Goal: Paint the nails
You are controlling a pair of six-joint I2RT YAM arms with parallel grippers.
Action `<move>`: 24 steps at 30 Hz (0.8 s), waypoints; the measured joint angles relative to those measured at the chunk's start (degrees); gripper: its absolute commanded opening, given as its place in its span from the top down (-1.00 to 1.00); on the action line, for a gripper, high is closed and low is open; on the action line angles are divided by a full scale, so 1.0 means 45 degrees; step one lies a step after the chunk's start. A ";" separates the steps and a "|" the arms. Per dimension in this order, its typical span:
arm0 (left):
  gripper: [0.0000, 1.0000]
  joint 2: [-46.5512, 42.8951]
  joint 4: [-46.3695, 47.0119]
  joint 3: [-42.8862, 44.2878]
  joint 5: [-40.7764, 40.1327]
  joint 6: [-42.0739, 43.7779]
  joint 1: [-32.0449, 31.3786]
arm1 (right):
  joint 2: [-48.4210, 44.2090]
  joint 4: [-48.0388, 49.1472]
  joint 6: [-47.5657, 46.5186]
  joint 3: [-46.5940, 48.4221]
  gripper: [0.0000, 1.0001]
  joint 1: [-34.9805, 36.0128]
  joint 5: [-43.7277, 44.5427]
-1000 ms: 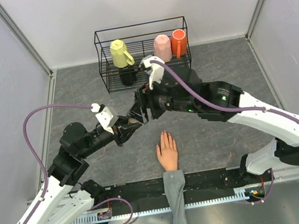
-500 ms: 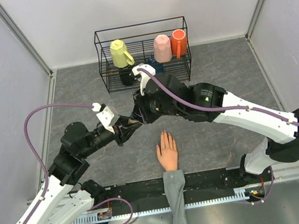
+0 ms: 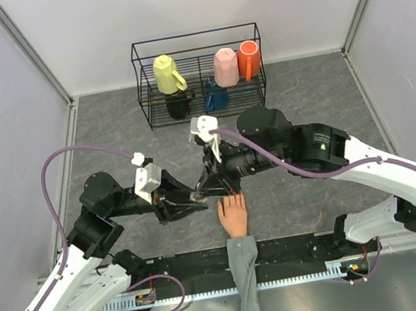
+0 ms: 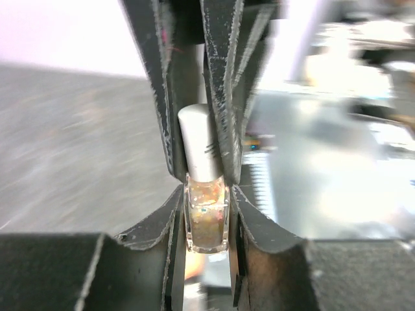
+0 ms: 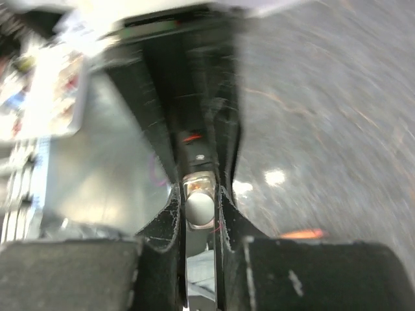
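Note:
The peach mannequin hand (image 3: 234, 216) lies palm down with its grey sleeve (image 3: 244, 273) toward the near edge. Its nails are too small to make out, and the fingertips lie right beside the right gripper. My left gripper (image 3: 194, 200) is shut on a small glass bottle of glittery polish (image 4: 206, 220). My right gripper (image 3: 210, 186) is shut on the bottle's white cap (image 4: 198, 142), which shows end-on in the right wrist view (image 5: 199, 208). The two grippers meet tip to tip just left of the fingertips.
A black wire rack (image 3: 144, 53) stands at the back with a yellow jug (image 3: 168, 74), a pink cup (image 3: 226, 66), an orange cup (image 3: 249, 59), a black mug (image 3: 177, 105) and a blue item (image 3: 214, 97). A black rail (image 3: 303, 245) runs along the near edge.
Both grippers, joined on the bottle, have moved toward the near edge and down, from mid-table to beside the mannequin fingertips. The right arm's elbow has swung right.

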 measured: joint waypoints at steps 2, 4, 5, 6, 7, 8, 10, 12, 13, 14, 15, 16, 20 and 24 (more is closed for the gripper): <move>0.97 0.0219 0.0709 -0.0019 0.1486 -0.0782 -0.0005 | -0.0257 0.0296 -0.0801 -0.0199 1.00 0.0034 -0.1345; 0.96 0.0529 0.1277 -0.0015 0.2812 -0.1360 -0.0005 | -0.0311 0.0471 -0.1501 -0.0291 1.00 0.0024 -0.2565; 0.97 0.0617 0.1350 -0.0010 0.3220 -0.1452 -0.0010 | -0.0330 0.0520 -0.1768 -0.0384 1.00 -0.0005 -0.2987; 0.97 0.0680 0.1321 -0.0010 0.3483 -0.1467 -0.0010 | -0.0345 0.0568 -0.1977 -0.0495 1.00 -0.0049 -0.3303; 0.96 0.0709 0.1224 -0.0010 0.3575 -0.1467 -0.0010 | -0.0355 0.0627 -0.2123 -0.0622 1.00 -0.0112 -0.3551; 0.96 0.0714 0.1122 -0.0010 0.3555 -0.1452 -0.0010 | -0.0355 0.0680 -0.2205 -0.0714 1.00 -0.0180 -0.3716; 0.96 0.0646 0.0816 -0.0010 0.3283 -0.1370 -0.0010 | -0.0355 0.0753 -0.2225 -0.0797 0.80 -0.0253 -0.3764; 0.96 0.0520 0.0461 0.0034 0.2793 -0.1185 -0.0015 | -0.0355 0.0782 -0.2132 -0.0811 0.50 -0.0287 -0.3551; 0.97 0.0471 0.0238 0.0107 0.2492 -0.1088 -0.0019 | -0.0355 0.0797 -0.2035 -0.0811 0.02 -0.0301 -0.3385; 0.97 0.0427 0.0024 0.0175 0.2118 -0.0952 -0.0019 | -0.0379 0.0835 -0.1851 -0.0811 -0.17 -0.0316 -0.3055; 0.96 0.0389 -0.0194 0.0267 0.1642 -0.0806 -0.0019 | -0.0398 0.0855 -0.1583 -0.0811 -0.29 -0.0321 -0.2667; 0.96 0.0384 -0.0257 0.0330 0.1404 -0.0709 -0.0024 | -0.0398 0.0874 -0.1365 -0.0811 -0.49 -0.0330 -0.2137; 0.96 0.0325 -0.0719 0.0651 -0.0209 -0.0219 -0.0092 | -0.0393 0.0782 -0.0209 -0.0758 -0.75 -0.0418 -0.0355; 0.97 0.0112 -0.1151 0.0724 -0.1715 0.0248 -0.0092 | -0.0296 0.0301 0.1491 -0.0189 -0.75 -0.0452 0.1375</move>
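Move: The white cap of the nail polish bottle is between the right fingers, practically at that hand's point, with the bottle body about 3 cm to its left and 1 cm lower. From the left hand, which grips the body, the cap is level fore and aft, some 3 cm to the right and 1 cm up. The mannequin hand lies about 9 cm ahead of the right hand, 5 cm to its right and roughly 30 cm below. The bottle, its body still pinched by the left fingers and its cap by the right, is first carried back about 4 cm by both hands together, their wrists swinging some 15 degrees in opposite senses, left clockwise, right counter-clockwise. Both then reverse and come forward about 6 cm with the wrists swinging back past their starting angles, while the right fingers open wide and let go of the cap; the left keeps its hold. ##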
